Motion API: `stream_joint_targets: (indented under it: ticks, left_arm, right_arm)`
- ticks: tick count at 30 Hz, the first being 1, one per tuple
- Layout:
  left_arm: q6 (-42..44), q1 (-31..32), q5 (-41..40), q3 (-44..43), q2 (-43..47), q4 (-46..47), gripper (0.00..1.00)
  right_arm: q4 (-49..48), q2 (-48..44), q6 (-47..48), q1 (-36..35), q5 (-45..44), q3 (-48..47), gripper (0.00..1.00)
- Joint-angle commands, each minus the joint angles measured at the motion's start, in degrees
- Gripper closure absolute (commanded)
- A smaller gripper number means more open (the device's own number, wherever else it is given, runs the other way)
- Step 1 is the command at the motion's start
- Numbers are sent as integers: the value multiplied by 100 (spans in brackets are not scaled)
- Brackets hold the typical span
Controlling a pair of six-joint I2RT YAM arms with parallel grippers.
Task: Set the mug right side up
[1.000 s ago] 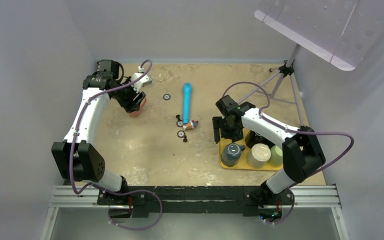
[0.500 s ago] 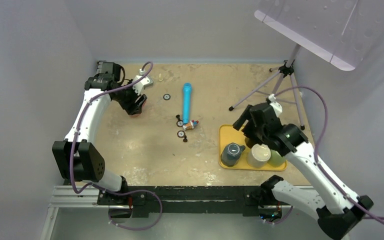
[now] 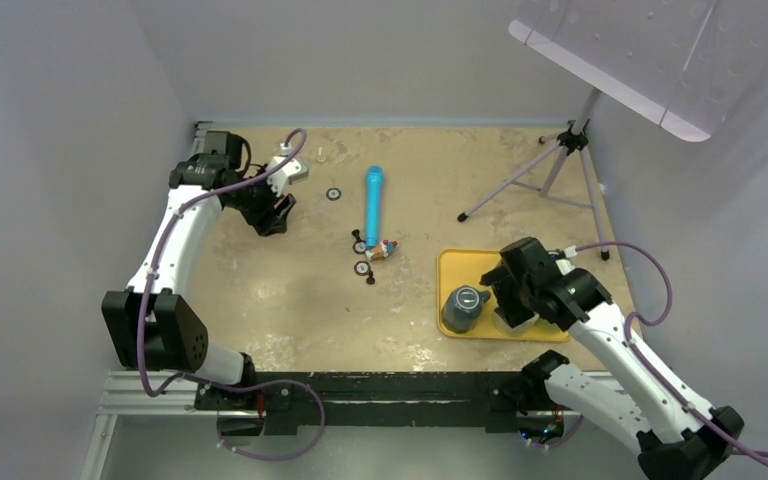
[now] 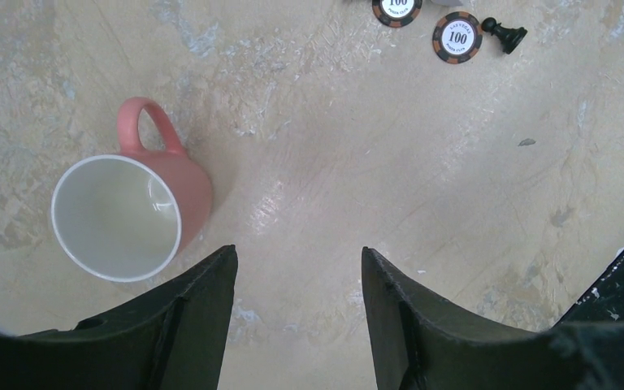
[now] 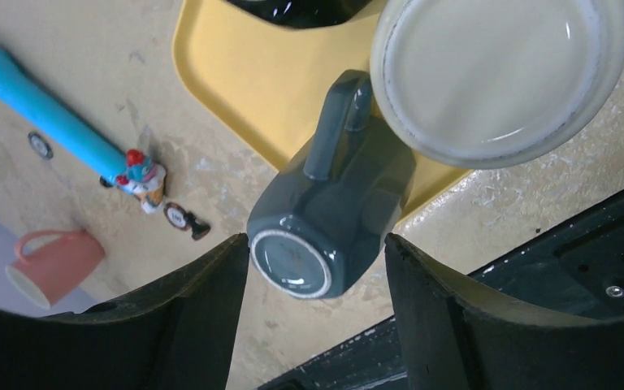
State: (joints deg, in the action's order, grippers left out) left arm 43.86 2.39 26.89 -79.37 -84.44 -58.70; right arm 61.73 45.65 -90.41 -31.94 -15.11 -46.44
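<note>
A dark blue-grey mug (image 3: 463, 308) stands upside down on the front left corner of a yellow tray (image 3: 452, 268). In the right wrist view its base (image 5: 291, 264) faces the camera and its handle points away. My right gripper (image 5: 317, 240) is open above it, one finger on each side, not touching; in the top view the right gripper (image 3: 498, 290) is just right of the mug. A pink mug (image 4: 126, 213) stands mouth up on the table, at the left of the left wrist view. My left gripper (image 4: 296, 252) is open and empty beside it, and in the top view (image 3: 272, 213) it hides that mug.
A cream mug (image 5: 500, 73) stands on the tray next to the dark one. A blue cylinder (image 3: 372, 205), a small figurine (image 3: 385, 248), poker chips (image 4: 458, 36) and chess pawns (image 3: 370, 275) lie mid-table. A tripod (image 3: 550, 170) stands at the back right.
My right arm has swung from the tray's far left edge round to the right and up to just right of the dark mug. My left gripper has stayed open by the pink mug and barely moved.
</note>
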Motion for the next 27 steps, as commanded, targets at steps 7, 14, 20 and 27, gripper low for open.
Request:
stream_joint_targets:
  ticks: [7, 14, 20, 27]
  left_arm:
    - [-15, 24, 116, 330, 511, 308, 39]
    - [-73, 24, 124, 318, 430, 363, 39]
    - [-150, 24, 226, 278, 421, 368, 39]
    - [-169, 24, 276, 247, 429, 276, 39]
  right_arm:
    - [-1088, 1281, 990, 1314, 1070, 186, 34]
    - [-1403, 1751, 1199, 1269, 1492, 213, 35]
    - [-1640, 2685, 1733, 1225, 1773, 247, 43]
    - [-1674, 3503, 2336, 1096, 1676, -296, 100]
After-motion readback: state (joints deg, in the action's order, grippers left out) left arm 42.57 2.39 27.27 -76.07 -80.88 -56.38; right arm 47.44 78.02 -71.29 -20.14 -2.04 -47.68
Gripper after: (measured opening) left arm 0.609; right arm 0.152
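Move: The grey mug, upside down in the yellow tray, has its middle about 7 cm left of the right gripper, 1 cm ahead and 9 cm below; its handle points back towards that gripper's side. The black mug stands some 8 cm ahead and 5 cm right, the white mug 6 cm right and 1 cm back, both about 9 cm below. From the left gripper the grey mug lies about 47 cm right, 14 cm back and 14 cm below. Lower the open right gripper about 9 cm onto the grey mug's handle, going forward some 4 cm as well: head forward and a touch right first, then swing back left while sinking between the grey and black mugs. Tip the fingers some 20 degrees nearer to straight down, turning slightly counter-clockwise, and near the bottom close them nearly shut to pinch the handle. ##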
